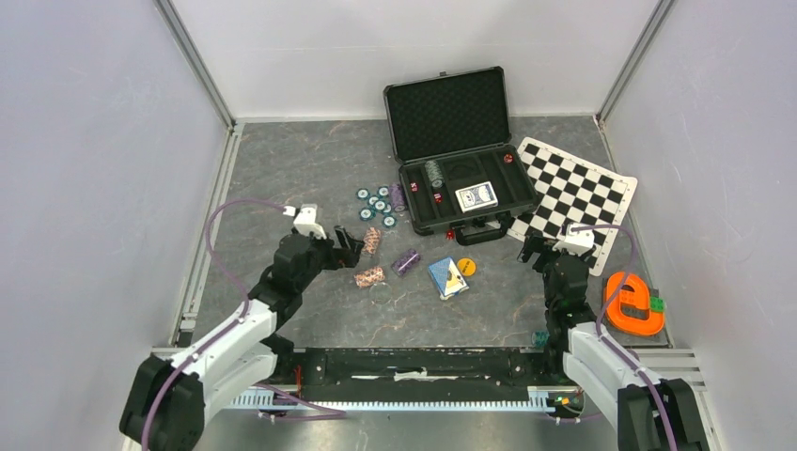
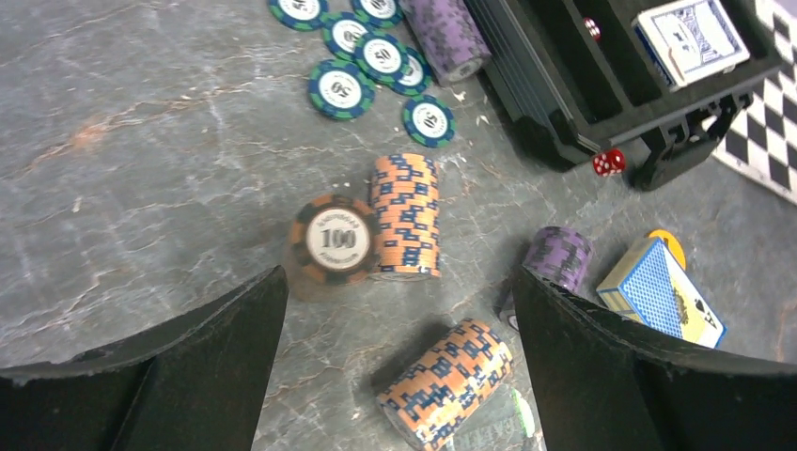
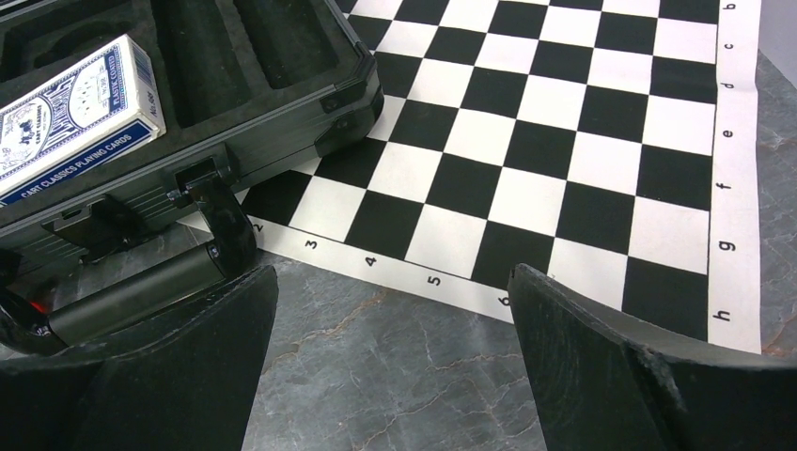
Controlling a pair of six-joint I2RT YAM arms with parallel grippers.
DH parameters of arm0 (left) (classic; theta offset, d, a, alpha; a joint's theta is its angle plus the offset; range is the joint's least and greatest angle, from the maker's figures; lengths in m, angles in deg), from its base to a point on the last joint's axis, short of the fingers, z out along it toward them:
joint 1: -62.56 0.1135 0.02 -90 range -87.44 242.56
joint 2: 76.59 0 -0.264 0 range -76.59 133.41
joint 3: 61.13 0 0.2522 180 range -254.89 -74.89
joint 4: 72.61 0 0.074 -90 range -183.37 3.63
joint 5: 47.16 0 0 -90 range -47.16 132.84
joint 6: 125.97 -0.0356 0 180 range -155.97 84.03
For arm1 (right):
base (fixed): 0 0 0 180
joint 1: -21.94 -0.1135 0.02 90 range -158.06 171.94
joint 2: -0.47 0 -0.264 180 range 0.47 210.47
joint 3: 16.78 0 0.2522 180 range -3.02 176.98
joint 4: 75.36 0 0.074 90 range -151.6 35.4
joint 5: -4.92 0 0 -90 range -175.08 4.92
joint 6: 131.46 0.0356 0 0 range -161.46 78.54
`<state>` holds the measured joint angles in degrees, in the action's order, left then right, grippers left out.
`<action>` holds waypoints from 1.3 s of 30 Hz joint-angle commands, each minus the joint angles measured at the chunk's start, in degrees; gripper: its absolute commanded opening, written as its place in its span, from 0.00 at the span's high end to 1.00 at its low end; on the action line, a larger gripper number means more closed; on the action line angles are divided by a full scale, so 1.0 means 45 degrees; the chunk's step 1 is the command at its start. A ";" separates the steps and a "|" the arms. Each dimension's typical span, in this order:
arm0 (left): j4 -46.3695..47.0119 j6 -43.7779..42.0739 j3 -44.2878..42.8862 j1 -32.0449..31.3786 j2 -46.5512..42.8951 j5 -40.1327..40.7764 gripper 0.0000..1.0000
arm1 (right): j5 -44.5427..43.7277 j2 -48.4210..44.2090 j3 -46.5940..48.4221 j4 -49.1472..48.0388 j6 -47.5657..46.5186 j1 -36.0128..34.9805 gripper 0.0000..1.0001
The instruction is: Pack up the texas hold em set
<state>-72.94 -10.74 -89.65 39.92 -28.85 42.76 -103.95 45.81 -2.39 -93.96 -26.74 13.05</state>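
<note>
The black case [image 1: 461, 178] stands open at the back, with a blue card deck [image 1: 476, 195] and a chip stack [image 1: 433, 173] in its foam. Loose teal chips [image 1: 376, 205], purple stacks [image 1: 406, 261] and brown-white stacks [image 1: 368, 276] lie left of it. A second deck [image 1: 447, 277] and the yellow button [image 1: 466, 267] lie in front. My left gripper [image 1: 350, 249] hangs open near a lying brown-white roll [image 2: 446, 381], not touching it. A red die [image 2: 608, 162] sits by the case handle. My right gripper [image 3: 392, 282] is open and empty over bare table beside the handle [image 3: 132, 291].
The black-and-white checkered mat [image 1: 575, 193] lies right of the case, partly under it. An orange ring toy [image 1: 632, 305] rests by the right arm. Grey walls enclose the table on three sides.
</note>
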 commanded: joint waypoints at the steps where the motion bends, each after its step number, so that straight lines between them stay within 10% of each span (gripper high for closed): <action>1: -0.0368 -0.1374 -0.1151 -0.1059 0.1135 0.2033 0.07 | 0.0082 0.0029 0.0194 -0.0504 -0.0104 0.0002 0.01; 19: -0.0287 -0.1389 -0.2569 -0.1079 0.4533 0.2940 0.27 | 0.0309 0.0247 0.0286 -0.0562 -0.0148 -0.0002 0.01; 30: -0.0731 -0.1604 -0.2916 -0.1064 0.4498 0.3305 0.66 | 0.0701 0.0688 0.0613 -0.0426 -0.0255 0.0000 0.02; 39: -0.1939 -0.0781 -0.2435 -0.1066 0.1247 0.2993 0.74 | 0.5789 0.1847 0.3916 0.1634 -0.1067 -0.0536 0.01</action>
<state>-82.53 -15.92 -99.71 35.12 -15.43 56.24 -91.89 50.99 4.49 -90.33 -29.29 12.66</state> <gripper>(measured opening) 0.495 0.989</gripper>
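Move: The upright brown chip stack stands about 3 cm ahead of the left hand, hardly any distance to the side and some 6 cm below it. Beside it an orange stack lies about 5 cm to the hand's right and 4 cm ahead; another lies about 5 cm back and 5 cm right, and loose blue-green chips lie some 12 cm ahead, 6 cm right. From the right hand the brown stack is about 43 cm left and 3 cm ahead. The left hand swings about 1 cm farther right, comes back, and sinks some 5 cm while reaching about 3 cm forward, rolling its left side up some 15 degrees and tipping down, so that its open fingers straddle the upright brown chip stack; they close to about half and pinch it by its sides, and the hand starts up about 2 cm, drawing slightly back and left with the stack. Late on, the open right hand, after easing down 1 cm, heads about 4 cm left, 2 cm forward and a little up towards the case's handle side, turning counter-clockwise. ##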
